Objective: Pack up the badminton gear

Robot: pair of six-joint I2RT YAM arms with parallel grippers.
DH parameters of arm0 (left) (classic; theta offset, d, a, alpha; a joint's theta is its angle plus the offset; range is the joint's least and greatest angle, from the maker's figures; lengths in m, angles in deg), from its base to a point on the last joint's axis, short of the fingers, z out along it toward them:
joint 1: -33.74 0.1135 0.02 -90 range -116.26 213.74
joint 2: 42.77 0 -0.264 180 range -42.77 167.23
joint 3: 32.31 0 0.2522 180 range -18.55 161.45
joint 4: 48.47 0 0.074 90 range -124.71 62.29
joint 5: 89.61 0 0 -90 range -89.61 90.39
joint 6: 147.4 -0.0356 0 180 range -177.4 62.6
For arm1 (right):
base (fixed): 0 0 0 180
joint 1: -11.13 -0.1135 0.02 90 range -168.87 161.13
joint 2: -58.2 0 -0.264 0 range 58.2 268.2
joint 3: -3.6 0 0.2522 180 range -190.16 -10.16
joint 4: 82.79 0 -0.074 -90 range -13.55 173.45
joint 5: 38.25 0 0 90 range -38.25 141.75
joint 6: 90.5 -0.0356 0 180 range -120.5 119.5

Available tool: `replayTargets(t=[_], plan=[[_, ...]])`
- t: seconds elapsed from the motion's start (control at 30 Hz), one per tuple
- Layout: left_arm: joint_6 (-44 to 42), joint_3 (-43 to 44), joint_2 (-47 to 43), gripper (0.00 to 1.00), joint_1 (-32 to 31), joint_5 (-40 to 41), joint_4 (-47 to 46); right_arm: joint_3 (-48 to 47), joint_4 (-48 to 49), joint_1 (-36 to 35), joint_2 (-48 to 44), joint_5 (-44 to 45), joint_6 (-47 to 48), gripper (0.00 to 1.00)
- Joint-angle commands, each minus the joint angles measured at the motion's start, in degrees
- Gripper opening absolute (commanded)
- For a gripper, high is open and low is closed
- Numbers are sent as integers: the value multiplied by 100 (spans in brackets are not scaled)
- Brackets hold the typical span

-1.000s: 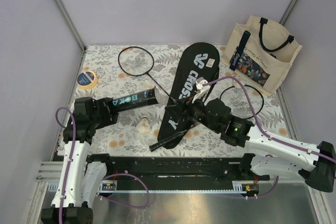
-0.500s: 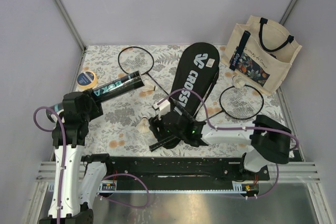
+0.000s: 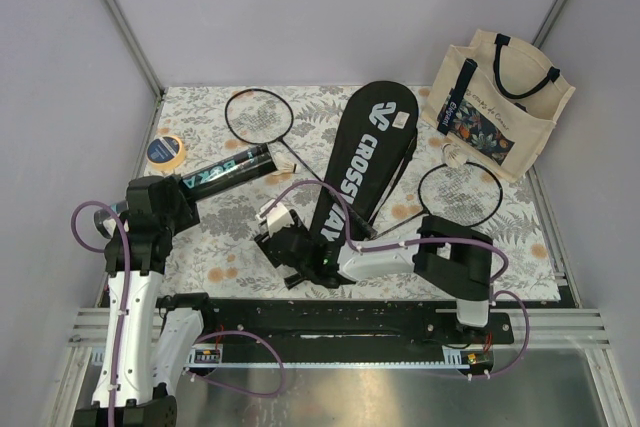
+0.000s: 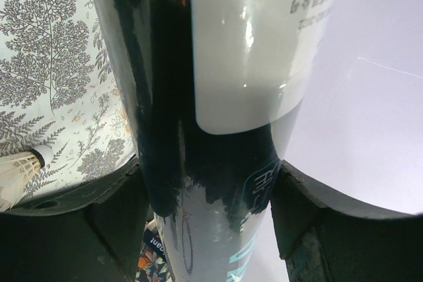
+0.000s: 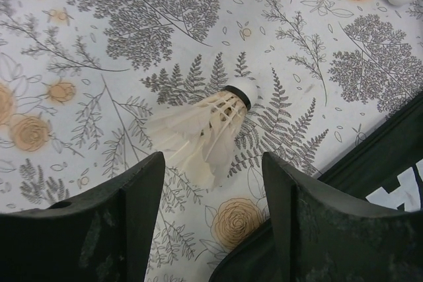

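Note:
My left gripper (image 3: 168,197) is shut on the black tube with teal lettering (image 3: 226,169), which fills the left wrist view (image 4: 218,97) between the fingers (image 4: 112,216). My right gripper (image 3: 272,231) is open and hovers just above a white shuttlecock (image 5: 205,127) lying on the floral cloth ahead of its fingertips (image 5: 142,189). The black CROSSWAY bag (image 3: 365,162) lies right of it. One racket (image 3: 258,115) lies at the back left, the other (image 3: 460,192) at the right. More shuttlecocks lie near the tube's end (image 3: 286,164) and by the tote (image 3: 455,154).
A cream tote bag (image 3: 500,97) stands at the back right. A yellow-rimmed tape roll (image 3: 165,150) lies at the left edge. Grey walls close in the table on three sides. The bag's edge (image 5: 390,163) lies close to my right finger.
My right arm has swung left from over the bag to above the shuttlecock. My left gripper has drawn back left with the tube in it.

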Motion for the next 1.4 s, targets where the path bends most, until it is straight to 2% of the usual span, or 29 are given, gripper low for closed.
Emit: replayTargets(t=[0.0,0.07,0.17,0.3,0.43,0.57,0.7,0.8,0.97,1.17,1.37], plan=[[-42,14,-42,26,12,39,-369,-293,26,-49,274,508,142,68],[-51,5,-33,26,12,30,-369,-293,78,-41,354,525,115,67],[-51,-12,-42,26,12,22,-378,-293,131,-41,407,630,124,59],[-51,-91,-25,25,3,-48,-405,-197,420,-41,451,797,177,45],[-121,-153,28,25,12,-207,-448,23,869,-41,416,885,308,28],[-130,-223,2,25,12,-269,-448,85,1036,-41,398,912,326,17],[-147,-276,-16,25,12,-277,-448,85,1037,-41,433,851,318,14],[-174,-320,-25,25,12,-269,-457,164,1080,-32,407,824,326,7],[-279,-425,19,25,12,-356,-510,453,1151,-23,-93,833,370,0],[-455,-540,151,25,20,-953,-703,1244,1151,143,-1322,639,379,0],[-595,-566,28,25,29,-1341,-791,2105,713,670,-2974,306,186,0]])
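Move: The shuttlecock to pick lies just in front of the right fingers: about 2 cm ahead, 1 cm left and 3 cm below. From that hand, the racket handle is 6 cm back and 8 cm right, the middle of the black racket bag 20 cm ahead and 20 cm right, and a second shuttlecock 23 cm straight ahead. From the left hand, already holding the tube, the near shuttlecock is some 17 cm right, 2 cm back and 18 cm below. Sink the right gripper about 2.5 cm, easing slightly forward, and shut its wide-open fingers on the edge of the shuttlecock's feather skirt; then lift it some 8 cm while carrying it about 7 cm right, towards the bag side. Meanwhile keep the left grip on the tube, lower it about 4 cm and then swing it a little right, turning about 10 degrees clockwise. ##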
